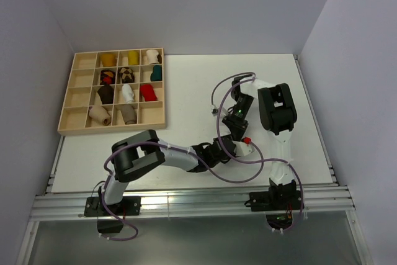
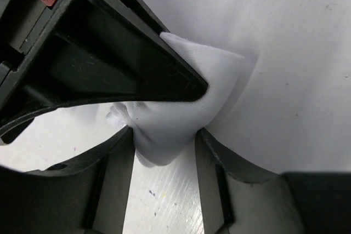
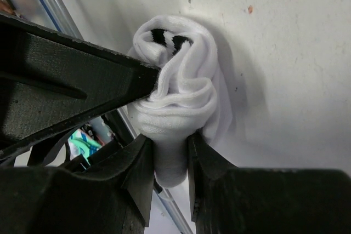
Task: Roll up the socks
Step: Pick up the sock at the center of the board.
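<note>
A white sock bundle (image 1: 247,149) lies near the table's front edge, between the two arms. The right wrist view shows it as rolled socks (image 3: 181,80), white with black stripes at the cuff. My right gripper (image 3: 171,152) is shut on the lower end of the roll. One left-gripper finger (image 3: 82,86) presses into the roll's side. In the left wrist view a fold of the white sock (image 2: 181,108) fills the gap between the jaws of my left gripper (image 2: 164,146), touching both. A right-gripper finger (image 2: 109,58) lies over the cloth. Both grippers meet at the bundle (image 1: 236,144).
A wooden compartment tray (image 1: 68,125) stands at the back left, with several rolled socks of mixed colours in its cells. A purple cable (image 1: 236,175) loops over the table by the arms. A metal rail (image 1: 186,200) runs along the near edge.
</note>
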Robot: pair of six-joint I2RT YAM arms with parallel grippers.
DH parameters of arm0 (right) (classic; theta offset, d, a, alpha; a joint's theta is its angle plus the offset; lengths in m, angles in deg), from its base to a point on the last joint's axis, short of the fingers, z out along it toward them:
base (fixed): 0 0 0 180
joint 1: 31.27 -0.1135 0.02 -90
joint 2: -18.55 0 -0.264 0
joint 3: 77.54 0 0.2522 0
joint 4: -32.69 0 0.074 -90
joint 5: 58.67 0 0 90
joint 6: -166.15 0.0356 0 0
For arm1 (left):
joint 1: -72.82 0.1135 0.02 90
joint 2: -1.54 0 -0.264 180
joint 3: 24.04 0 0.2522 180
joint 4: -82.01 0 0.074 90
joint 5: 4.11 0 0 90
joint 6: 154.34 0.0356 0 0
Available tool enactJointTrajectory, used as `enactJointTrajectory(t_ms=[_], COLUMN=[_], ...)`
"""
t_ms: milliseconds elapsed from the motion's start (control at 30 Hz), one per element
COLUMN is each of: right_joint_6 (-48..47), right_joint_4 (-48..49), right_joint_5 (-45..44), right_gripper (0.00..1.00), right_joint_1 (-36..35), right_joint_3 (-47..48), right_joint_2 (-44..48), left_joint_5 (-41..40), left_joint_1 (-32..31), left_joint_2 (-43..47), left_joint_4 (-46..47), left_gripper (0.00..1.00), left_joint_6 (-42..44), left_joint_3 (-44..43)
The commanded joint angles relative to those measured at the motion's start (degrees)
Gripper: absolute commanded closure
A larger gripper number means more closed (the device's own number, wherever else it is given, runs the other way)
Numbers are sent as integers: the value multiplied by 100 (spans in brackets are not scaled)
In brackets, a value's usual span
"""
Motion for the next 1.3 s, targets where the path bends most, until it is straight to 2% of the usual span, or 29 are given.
enactJointTrajectory(t_ms=[0, 67, 167, 200, 333, 533, 633, 767, 867, 933, 1133, 1267], right_joint_6=[-110, -119, -128, -119, -163, -85, -5, 205, 5, -84, 934, 1435], right_joint_4=[139, 139, 139, 139, 148, 235, 350, 473, 202, 165, 832, 1228], right_joint_5=[-294, -302, -320, -320, -232, 154, 461, 1163, 1455, 1578, 1491, 1517], right_gripper=[80, 80, 80, 80, 76, 68, 61, 41, 35, 34, 33, 32], right_joint_1=[-51, -51, -51, -51, -51, -7, 160, 564, 888, 1012, 1426, 2031], right_joint_3=[36, 18, 18, 18, 10, 18, -17, -122, -183, -332, -579, -693], right_joint_2=[-224, -224, -224, -224, -189, -39, 285, 979, 1419, 1762, 2762, 3386], left_joint_5=[1124, 1248, 1555, 1626, 1863, 1908, 1741, 1626, 1618, 1548, 1731, 1961], left_joint_1=[123, 194, 220, 229, 273, 282, 291, 343, 396, 396, 519, 782], left_joint_2=[-377, -447, -543, -578, -737, -702, -623, -561, -491, -386, -35, 317], left_joint_4=[-427, -594, -981, -1104, -1553, -1703, -1659, -1580, -1510, -1283, -1044, -983], left_gripper=[51, 55, 76, 86, 100, 100, 100, 100, 100, 100, 100, 100], left_joint_6=[-240, -328, -442, -460, -671, -1023, -1295, -1769, -1936, -1998, -2560, -3026], left_joint_3=[-124, -237, -483, -562, -809, -792, -695, -572, -502, -397, -80, 86])
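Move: The white rolled sock is pinched in the right fingers, its middle about 2 cm back and 1 cm left of the right hand and about 1 cm below it. The left hand's open fingers straddle the same roll, whose middle is some 2 cm right, 1 cm ahead and 1 cm below that hand. In the rack, the red rolled sock lies about 30 cm left of the left hand and 15 cm ahead, the grey-brown one some 36 cm left and 8 cm ahead, both at nearly hand height. The left fingers close on the white rolled sock after easing about 1.5 cm right, while the right fingers keep their pinch. Only then do the right fingers open and let go, and that hand climbs some 12 cm, also going about 5 cm forward and a little right, turning clockwise. The left keeps hold almost in place, tipping about 25 degrees steeper. ##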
